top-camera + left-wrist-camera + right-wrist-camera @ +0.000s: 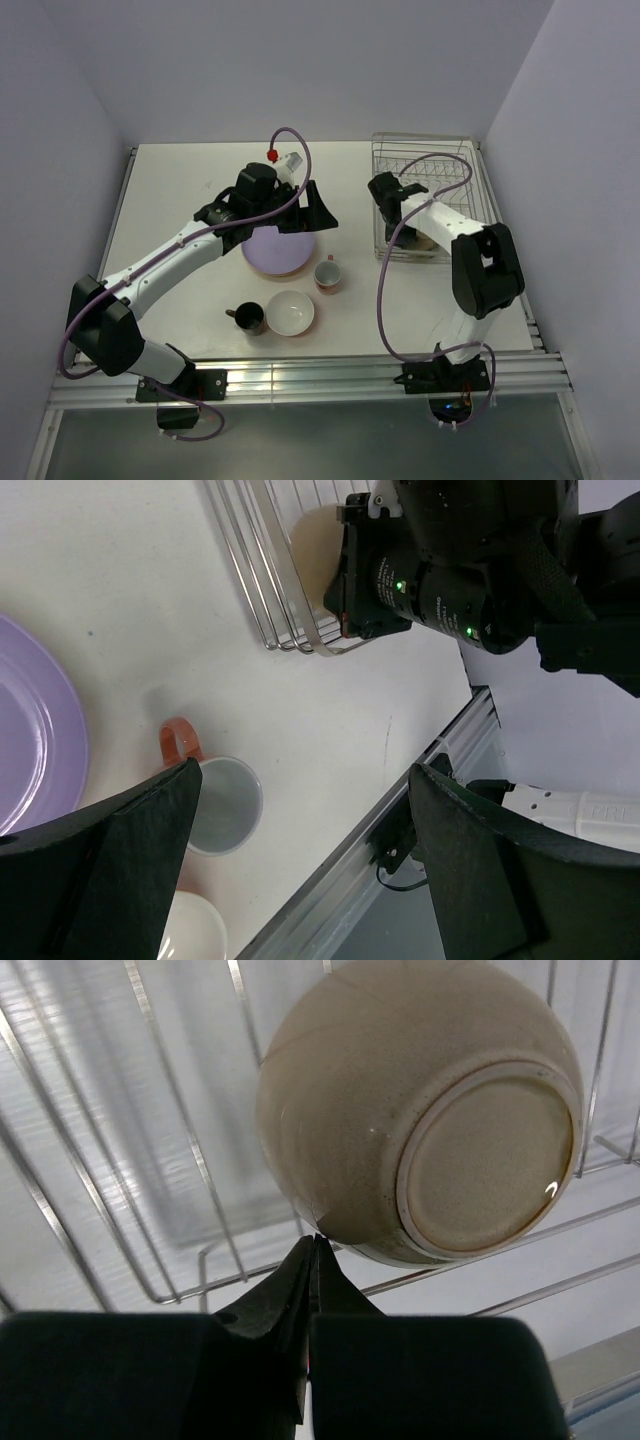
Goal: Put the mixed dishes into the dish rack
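Note:
The lilac plate (275, 250) lies mid-table, under my left arm; its edge shows in the left wrist view (30, 730). My left gripper (312, 212) is open and empty above the plate's right edge, and its jaws (305, 775) frame the pink mug (222, 805). The mug (327, 275), white bowl (290, 313) and black cup (250, 318) stand near the front. The beige bowl (400, 1110) lies base up in the dish rack (170, 1160). My right gripper (316, 1242) is shut, with its tips against the bowl's side.
The dish rack (440, 165) stands at the back right beside the right wall. A metal rail (330, 375) runs along the table's front edge. The purple cables of both arms hang over the table.

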You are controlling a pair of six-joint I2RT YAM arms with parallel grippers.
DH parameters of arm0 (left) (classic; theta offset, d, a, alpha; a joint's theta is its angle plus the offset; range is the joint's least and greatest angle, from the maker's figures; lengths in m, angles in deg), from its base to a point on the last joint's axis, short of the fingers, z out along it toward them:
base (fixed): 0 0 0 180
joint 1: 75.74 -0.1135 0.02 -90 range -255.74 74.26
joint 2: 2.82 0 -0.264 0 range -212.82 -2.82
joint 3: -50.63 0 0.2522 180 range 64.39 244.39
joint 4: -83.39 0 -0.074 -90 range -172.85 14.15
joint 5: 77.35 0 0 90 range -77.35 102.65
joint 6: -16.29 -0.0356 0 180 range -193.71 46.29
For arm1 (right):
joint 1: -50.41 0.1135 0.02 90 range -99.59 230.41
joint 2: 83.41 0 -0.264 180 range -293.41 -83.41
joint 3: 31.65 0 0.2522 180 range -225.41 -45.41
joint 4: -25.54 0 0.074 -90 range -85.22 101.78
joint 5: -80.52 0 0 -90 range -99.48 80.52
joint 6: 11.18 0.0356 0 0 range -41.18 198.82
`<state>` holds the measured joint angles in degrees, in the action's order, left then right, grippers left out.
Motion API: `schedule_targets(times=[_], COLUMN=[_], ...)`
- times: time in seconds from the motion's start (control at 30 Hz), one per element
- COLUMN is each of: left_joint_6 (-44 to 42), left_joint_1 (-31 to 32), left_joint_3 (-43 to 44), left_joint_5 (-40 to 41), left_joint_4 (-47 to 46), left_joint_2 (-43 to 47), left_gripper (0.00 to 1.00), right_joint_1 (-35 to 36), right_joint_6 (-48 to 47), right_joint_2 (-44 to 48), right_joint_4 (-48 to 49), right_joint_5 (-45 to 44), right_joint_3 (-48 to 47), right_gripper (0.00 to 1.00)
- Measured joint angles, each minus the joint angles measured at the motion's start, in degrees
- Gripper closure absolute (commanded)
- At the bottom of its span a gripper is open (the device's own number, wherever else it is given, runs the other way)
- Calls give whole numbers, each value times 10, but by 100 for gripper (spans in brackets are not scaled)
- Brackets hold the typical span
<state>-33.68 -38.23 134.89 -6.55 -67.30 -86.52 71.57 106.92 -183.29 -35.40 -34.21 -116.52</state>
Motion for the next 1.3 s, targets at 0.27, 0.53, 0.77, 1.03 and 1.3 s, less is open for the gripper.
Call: schedule_targets(times=[0.27,0.53,0.77,1.03,1.3], left_joint_6=[-4,-8,-17,-17,-15], left_joint_1=[0,0,0,0,0], left_joint_3=[0,-5,-12,-17,-21], left_joint_5=[0,0,1,8,28], left_joint_4=[0,0,5,22,41], left_joint_2=[0,0,0,10,51], left_gripper=[9,9,9,9,9], right_joint_1=[-50,-86,-97,-109,-73], right_joint_6=[-3,-10,-11,-12,-29], right_joint_2=[-12,-80,-100,-102,-66], right_joint_4=[4,6,11,12,45], right_joint_5=[-22,-36,-51,-78,-42], right_joint_3=[-3,-67,-81,-103,-78], right_gripper=[100,100,100,100,100])
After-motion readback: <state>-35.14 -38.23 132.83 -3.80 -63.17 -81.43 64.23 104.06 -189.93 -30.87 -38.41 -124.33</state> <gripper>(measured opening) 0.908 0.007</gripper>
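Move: The right hand, closed and low in the rack, has the bowl it is working on right beside its tips: the bowl's middle is about 6 cm to the right, 2 cm nearer the base and 2 cm lower. The rack's middle is some 9 cm ahead and 3 cm to this hand's right; the grey mug is about 22 cm to its left and 9 cm back. From the raised left hand, that bowl lies some 26 cm right, 2 cm ahead and 19 cm below. With its shut fingertips beside the bowl's wall, the right hand pushes the bowl to the right, first straight sideways, then forward and right along its flank, about 7 cm each way at most, while the wrist turns some 10 degrees clockwise. It then swings back left about 3 cm, clear of the bowl. The empty left hand drifts a couple of centimetres left and back, still open. ##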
